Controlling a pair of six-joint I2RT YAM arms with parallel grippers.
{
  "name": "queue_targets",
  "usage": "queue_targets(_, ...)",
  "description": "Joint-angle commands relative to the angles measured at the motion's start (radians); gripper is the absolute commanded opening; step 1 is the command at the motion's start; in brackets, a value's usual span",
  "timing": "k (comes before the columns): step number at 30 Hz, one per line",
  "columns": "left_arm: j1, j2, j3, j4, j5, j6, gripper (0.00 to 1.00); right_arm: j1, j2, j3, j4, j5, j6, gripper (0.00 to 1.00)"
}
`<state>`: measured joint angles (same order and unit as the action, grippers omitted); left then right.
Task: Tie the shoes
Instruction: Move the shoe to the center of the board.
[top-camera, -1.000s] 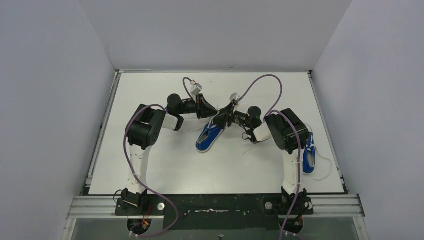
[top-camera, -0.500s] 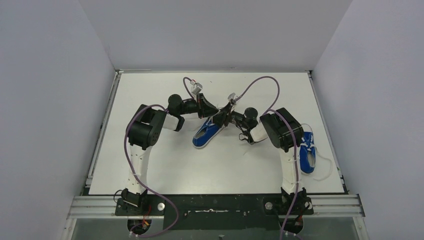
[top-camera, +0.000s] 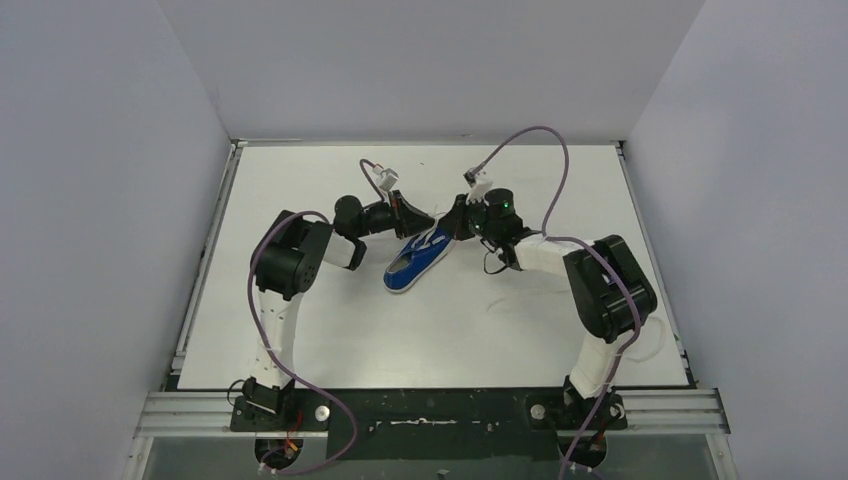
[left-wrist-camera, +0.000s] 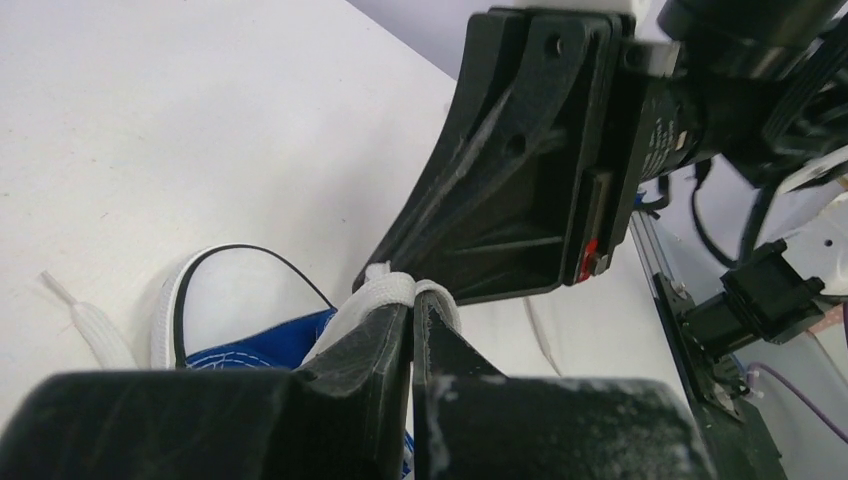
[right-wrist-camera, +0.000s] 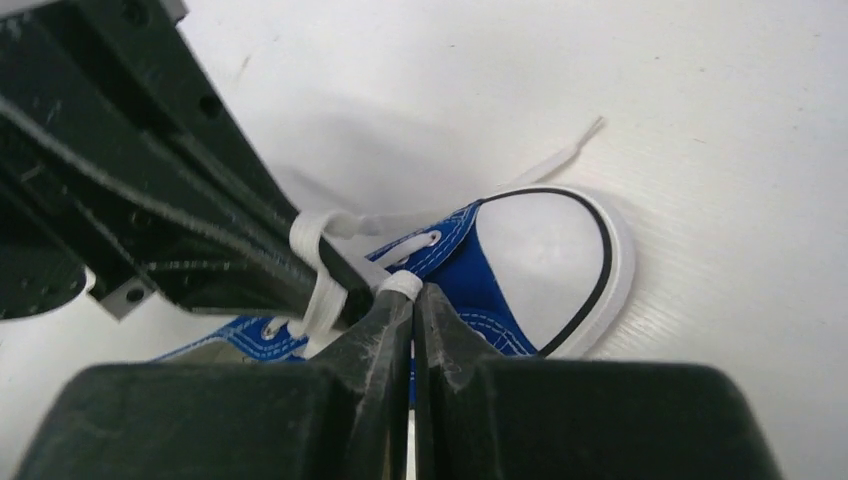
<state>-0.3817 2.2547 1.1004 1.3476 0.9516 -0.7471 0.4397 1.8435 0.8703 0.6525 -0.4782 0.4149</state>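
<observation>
One blue shoe (top-camera: 412, 265) with a white toe cap lies mid-table, toe toward the far right. My left gripper (top-camera: 427, 222) and right gripper (top-camera: 452, 224) meet tip to tip over its laced front. In the left wrist view my left gripper (left-wrist-camera: 412, 297) is shut on a loop of white lace (left-wrist-camera: 385, 293). In the right wrist view my right gripper (right-wrist-camera: 408, 292) is shut on another loop of white lace (right-wrist-camera: 400, 284) beside the shoe (right-wrist-camera: 500, 280). The second shoe is hidden behind my right arm.
A loose lace end (right-wrist-camera: 565, 155) trails on the table beyond the toe cap (right-wrist-camera: 545, 265). A strand of the second shoe's lace (top-camera: 655, 345) shows at the near right edge. Purple cables (top-camera: 540, 150) arch above both wrists. Walls close three sides.
My right arm has swung its elbow out to the right and now covers the second shoe. My right gripper has shifted slightly away from me, and the shoe has turned a little with it.
</observation>
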Motion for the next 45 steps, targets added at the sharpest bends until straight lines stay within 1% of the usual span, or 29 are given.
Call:
queue_targets(1,-0.007,-0.064,-0.045,0.048,-0.054,-0.033,0.0,0.017,-0.074,0.196,-0.734,0.219,-0.078,0.0)
queue_targets(3,-0.005,-0.066,-0.055,0.05,-0.06,-0.049,0.0,0.043,-0.094,0.243,-0.907,0.311,-0.083,0.0)
queue_targets(6,-0.003,-0.07,-0.069,0.052,-0.088,-0.076,0.0,0.082,-0.067,0.415,-1.227,0.443,-0.078,0.0)
queue_targets(9,0.001,-0.073,-0.077,0.053,-0.108,-0.099,0.0,0.092,-0.018,0.581,-1.498,0.475,-0.058,0.0)
queue_targets(11,0.003,-0.07,-0.071,0.053,-0.119,-0.118,0.0,0.09,0.005,0.661,-1.603,0.419,-0.062,0.0)
queue_targets(13,0.004,-0.065,-0.06,0.053,-0.124,-0.141,0.0,0.08,0.046,0.741,-1.688,0.261,-0.098,0.0)
queue_targets(16,0.014,-0.063,-0.06,0.053,-0.14,-0.162,0.0,0.071,0.108,0.837,-1.782,0.109,-0.134,0.0)
queue_targets(17,0.018,-0.066,-0.06,0.052,-0.14,-0.162,0.0,0.067,0.13,0.881,-1.819,0.091,-0.151,0.0)
queue_targets(19,0.03,-0.071,-0.064,0.046,-0.147,-0.163,0.0,0.056,0.164,0.947,-1.879,-0.028,-0.199,0.0)
queue_targets(20,0.035,-0.072,-0.063,0.045,-0.149,-0.168,0.0,0.049,0.21,1.031,-1.95,-0.058,-0.23,0.0)
queue_targets(21,0.04,-0.073,-0.063,0.045,-0.146,-0.176,0.0,0.05,0.243,1.096,-2.02,-0.044,-0.25,0.0)
queue_targets(23,0.045,-0.076,-0.067,0.04,-0.14,-0.177,0.0,0.048,0.29,1.188,-2.096,-0.05,-0.278,0.0)
queue_targets(24,0.047,-0.078,-0.069,0.033,-0.139,-0.175,0.0,0.039,0.294,1.198,-2.094,-0.068,-0.274,0.0)
queue_targets(26,0.048,-0.078,-0.067,0.009,-0.134,-0.178,0.0,0.009,0.279,1.152,-2.022,-0.11,-0.244,0.0)
queue_targets(27,0.049,-0.08,-0.066,-0.017,-0.134,-0.182,0.03,-0.003,0.275,1.133,-1.992,-0.115,-0.231,0.0)
queue_targets(30,0.059,-0.117,-0.086,-0.093,-0.161,-0.204,0.24,-0.032,0.279,1.093,-1.922,-0.144,-0.242,0.0)
queue_targets(32,0.065,-0.165,-0.108,-0.165,-0.172,-0.184,0.32,-0.043,0.28,1.059,-1.858,-0.165,-0.232,0.0)
queue_targets(33,0.068,-0.196,-0.114,-0.237,-0.181,-0.152,0.5,-0.05,0.282,1.043,-1.824,-0.197,-0.217,0.0)
queue_targets(34,0.072,-0.226,-0.117,-0.34,-0.184,-0.113,0.53,-0.055,0.288,1.04,-1.801,-0.217,-0.202,0.0)
queue_targets(36,0.081,-0.282,-0.12,-0.505,-0.185,-0.048,0.58,-0.057,0.297,1.049,-1.769,-0.24,-0.18,0.0)
queue_targets(39,0.105,-0.352,-0.166,-0.601,-0.213,-0.006,0.6,-0.06,0.304,1.077,-1.773,-0.244,-0.168,0.0)
queue_targets(42,0.122,-0.377,-0.144,-0.782,-0.21,0.048,0.62,-0.066,0.305,1.081,-1.778,-0.243,-0.161,0.0)
queue_targets(43,0.122,-0.379,-0.141,-0.81,-0.198,0.067,0.65,-0.066,0.3,1.073,-1.77,-0.247,-0.155,0.0)
queue_targets(45,0.117,-0.383,-0.137,-0.868,-0.191,0.097,0.67,-0.071,0.298,1.058,-1.752,-0.266,-0.14,0.0)
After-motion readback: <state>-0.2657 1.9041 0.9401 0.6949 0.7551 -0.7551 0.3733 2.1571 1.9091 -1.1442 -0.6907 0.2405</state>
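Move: The shoe lies slanting, its heel back and to the left. Its middle is some 7 cm back, 3 cm left and 6 cm below the left fingers, which already hold lace. It lies equally far back and left of the right fingers, shut on another bit of lace, and about 4 cm lower. The white toe cap sits roughly 2 cm back and 2 cm right of the left hand, about 7 cm lower. The lace stays pinched in the right fingers, which swing back towards the robot about 6 cm and a little right along the shoe's toe side, dipping, then rising some 3 cm as the wrist tips steeply over; they end easing slightly forward. The left hand keeps its pinch, sinking and rising slightly, then opens wide, lets go of its lace and withdraws left about 7 cm, tipping down. ##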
